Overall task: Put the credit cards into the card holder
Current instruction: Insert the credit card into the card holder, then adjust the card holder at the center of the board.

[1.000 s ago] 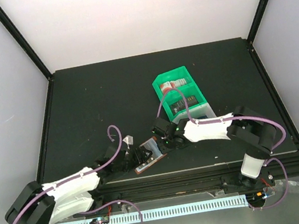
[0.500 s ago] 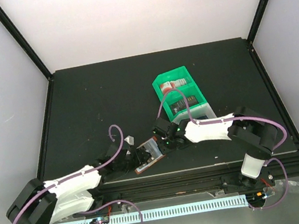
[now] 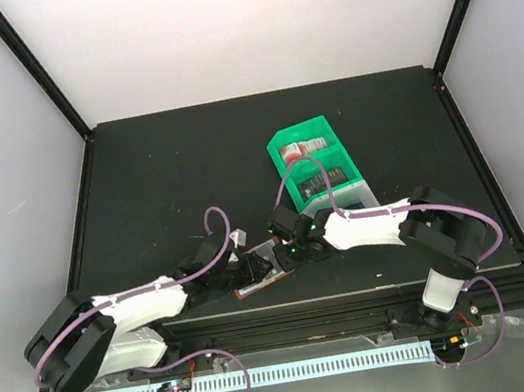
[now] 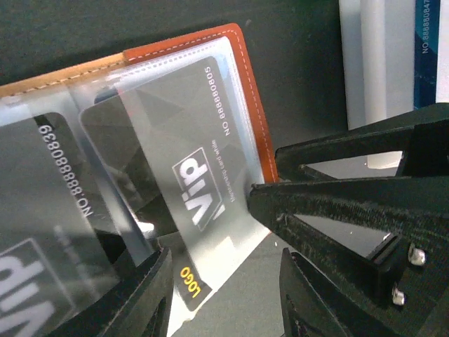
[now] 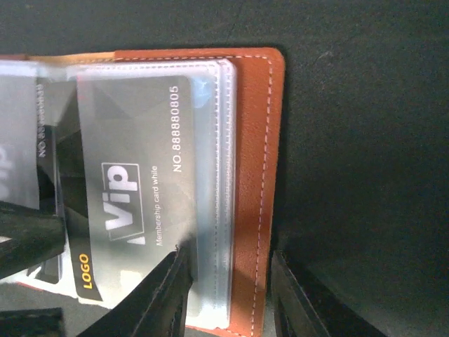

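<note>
The brown leather card holder point(image 3: 262, 263) lies open near the table's front edge, its clear sleeves up point(image 4: 245, 105) point(image 5: 254, 175). A dark grey VIP credit card point(image 4: 175, 161) point(image 5: 133, 175) sits partly inside a sleeve, its LOGO end sticking out. That end lies between the fingers of my left gripper point(image 3: 241, 273) point(image 4: 223, 256), whose jaws stand apart; a gap shows at the right finger. My right gripper point(image 3: 283, 251) point(image 5: 231, 261) is astride the holder's edge, one finger on the sleeve, the other beside the leather. Another grey card point(image 4: 42, 210) fills a neighbouring sleeve.
A green-and-white divided tray point(image 3: 285, 139) stands behind the right arm with more cards in it; its white end and a blue card point(image 4: 424, 49) show in the left wrist view. The table's front edge runs just below the holder.
My left arm has reached further right, up to the holder, and its jaws have narrowed. The right arm has hardly moved.
</note>
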Controlling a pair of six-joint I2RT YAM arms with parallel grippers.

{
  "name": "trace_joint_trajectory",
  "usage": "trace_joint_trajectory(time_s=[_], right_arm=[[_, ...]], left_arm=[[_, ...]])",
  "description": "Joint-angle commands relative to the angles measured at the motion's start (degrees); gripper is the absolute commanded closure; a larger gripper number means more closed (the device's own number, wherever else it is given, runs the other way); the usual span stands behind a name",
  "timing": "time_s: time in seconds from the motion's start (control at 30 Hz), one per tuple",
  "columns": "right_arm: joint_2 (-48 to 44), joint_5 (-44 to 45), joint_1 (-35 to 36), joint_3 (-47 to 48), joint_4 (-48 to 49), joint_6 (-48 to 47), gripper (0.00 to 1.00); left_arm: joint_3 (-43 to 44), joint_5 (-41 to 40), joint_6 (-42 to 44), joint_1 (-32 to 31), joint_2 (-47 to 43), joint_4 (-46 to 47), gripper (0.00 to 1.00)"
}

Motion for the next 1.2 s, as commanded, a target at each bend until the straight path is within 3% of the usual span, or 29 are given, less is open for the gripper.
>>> trace_joint_trajectory(time_s=[0.0,0.13,0.27,0.43,0.53,0.67,0.77,0.97,1.17], right_arm=[[-0.82,-0.35,0.26,-1.03,0.4,0.22,0.65],[-2.11,2.37,0.27,-1.03,-0.55,1.1,0.65],[-5.75,7.06,0.27,-0.81,-1.97,1.88,0.64],[-8.13,8.63,0.26,0.99,-3.82,0.66,0.61],[-7.49,4.49,0.54,2.82,-3.42,-2.72,0.59],[-3.98,-0.76,4.86,8.73,-3.71,-9.71,0.52],[0.05,-5.12,7.4,13.3,-3.4,-11.06,0.47],[8.44,-11.82,10.03,20.43,-2.4,-10.49,0.43],[16.61,-8.92,11.85,28.2,-6.57,-9.98,0.43]], left_arm=[[3.63,0.25,4.52,-0.05,3.05,0.52,0.57],[5.99,0.31,6.23,-0.05,5.73,-1.31,0.57],[7.86,-1.23,8.46,-0.05,1.83,-6.52,0.52],[12.71,-6.98,12.96,0.16,-6.04,-20.88,0.41],[14.4,-14.74,13.54,0.86,-11.35,-30.41,0.34],[17.95,-23.88,15.75,5.83,-19.92,-41.43,0.27],[20.94,-26.07,17.8,11.36,-25.81,-44.87,0.23],[26.81,-28.19,21.49,18.74,-30.81,-48.26,0.19],[27.32,-26.15,22.66,20.14,-31.59,-49.56,0.18]])
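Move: The card holder's clasp lies about 13 cm left of the right hand and 3 cm back, at nearly the same height. The holder's middle is some 7 cm left of that hand and level with it; the VIP card in its right page is about 4 cm left and 1 cm ahead. From the left hand, that card lies about 2 cm straight ahead and 2 cm below. Left hand lifts 20 cm, swinging left and opening; right arcs 14 cm left over the holder towards its clasp. ##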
